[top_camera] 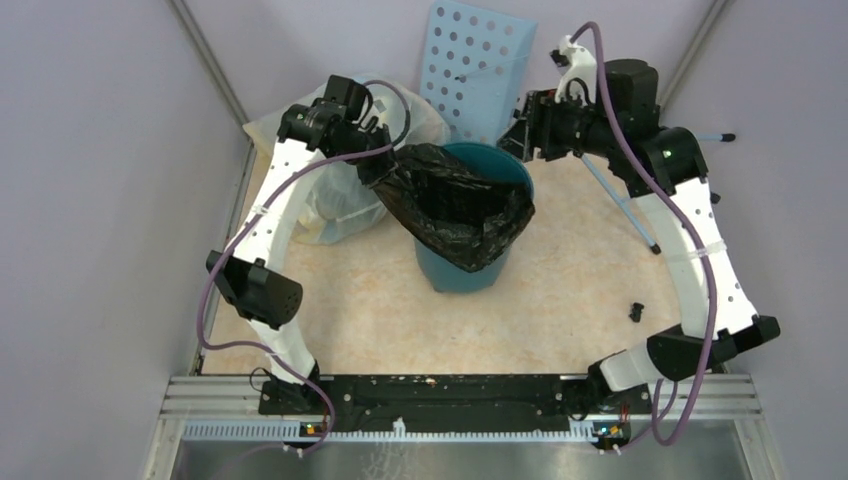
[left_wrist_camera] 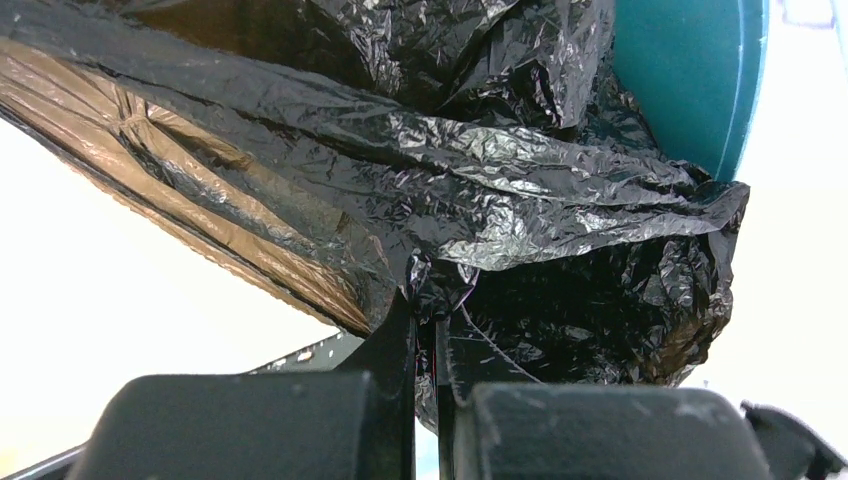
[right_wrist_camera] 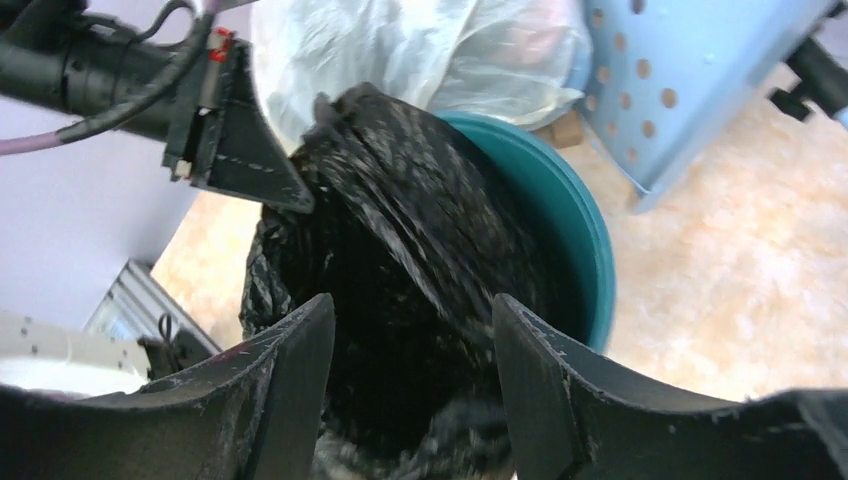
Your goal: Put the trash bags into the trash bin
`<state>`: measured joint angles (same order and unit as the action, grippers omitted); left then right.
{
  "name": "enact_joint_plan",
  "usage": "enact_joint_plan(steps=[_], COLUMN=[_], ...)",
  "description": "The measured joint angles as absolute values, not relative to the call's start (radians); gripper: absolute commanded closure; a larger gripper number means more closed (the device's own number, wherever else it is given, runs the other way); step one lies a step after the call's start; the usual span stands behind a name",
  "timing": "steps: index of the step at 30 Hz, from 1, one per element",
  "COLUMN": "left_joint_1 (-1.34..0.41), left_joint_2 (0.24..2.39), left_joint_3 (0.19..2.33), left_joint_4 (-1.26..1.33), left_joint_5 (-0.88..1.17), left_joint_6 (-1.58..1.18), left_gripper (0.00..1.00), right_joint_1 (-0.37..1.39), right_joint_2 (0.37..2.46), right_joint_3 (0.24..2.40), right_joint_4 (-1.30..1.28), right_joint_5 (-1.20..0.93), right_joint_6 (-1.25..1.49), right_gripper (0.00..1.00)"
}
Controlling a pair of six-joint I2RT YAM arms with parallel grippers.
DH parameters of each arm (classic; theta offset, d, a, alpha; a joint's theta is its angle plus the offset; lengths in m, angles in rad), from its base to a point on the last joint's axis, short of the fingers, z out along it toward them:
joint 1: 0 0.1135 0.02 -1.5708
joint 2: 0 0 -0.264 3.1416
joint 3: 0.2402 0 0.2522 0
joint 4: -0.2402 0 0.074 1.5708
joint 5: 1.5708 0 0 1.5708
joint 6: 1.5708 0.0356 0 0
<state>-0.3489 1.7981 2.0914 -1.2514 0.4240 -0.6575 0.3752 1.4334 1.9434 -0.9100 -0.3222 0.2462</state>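
Observation:
The glossy black trash bag (top_camera: 460,205) lies draped over the mouth of the teal trash bin (top_camera: 455,275), hanging down its front and left side. My left gripper (top_camera: 378,168) is shut on a pinch of the bag's edge at the bin's left rim; in the left wrist view the crinkled trash bag (left_wrist_camera: 480,170) bunches between the fingertips of that gripper (left_wrist_camera: 432,290), with the bin's wall (left_wrist_camera: 680,80) behind. My right gripper (top_camera: 525,135) hovers open above the far right rim. In its own view the right gripper (right_wrist_camera: 412,310) frames the bag (right_wrist_camera: 420,240) and the bin's rim (right_wrist_camera: 575,220).
A bulging translucent whitish bag (top_camera: 330,200) sits behind my left arm against the left wall. A pale blue panel with round holes (top_camera: 475,60) leans at the back. A thin blue rod (top_camera: 620,200) and a small black piece (top_camera: 637,311) lie on the right.

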Motion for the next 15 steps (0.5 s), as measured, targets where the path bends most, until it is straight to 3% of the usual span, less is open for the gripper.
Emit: enact_joint_plan(steps=[15], left_joint_1=[-0.391], left_joint_2=[1.771], left_joint_3=[2.062], left_joint_4=[-1.309], left_joint_5=[0.508], left_joint_6=[-0.461], left_gripper=[1.0], right_joint_1=[0.587], right_joint_2=[1.612], right_joint_3=[2.038], right_joint_4=[-1.061], right_joint_5=[-0.414], right_joint_6=[0.133], right_gripper=[0.46])
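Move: The right hand, open and empty, has the middle of the black trash bag about 12 cm to its left, 5 cm back and some 16 cm below. The middle of the bin is roughly 10 cm left, 4 cm back and 29 cm down. The left hand pinches the bag's rim; the bin's middle is about 19 cm to its right, 3 cm back and 18 cm lower, the bag's middle 16 cm right, 3 cm back and 6 cm down, and the clear sack 7 cm left, 12 cm out and 16 cm down. The right hand swings about 8 cm left while sinking some 5 cm and drawing back nearly 4 cm, turning some 20 degrees counter-clockwise with its fingers kept open, so that it comes in over the far side of the black bag's mouth; a touch can't be made out. Meanwhile the left hand keeps its pinch on the rim and pulls the bag back towards the robot by 3 to 4 cm, slowing towards the end as it turns clockwise. ##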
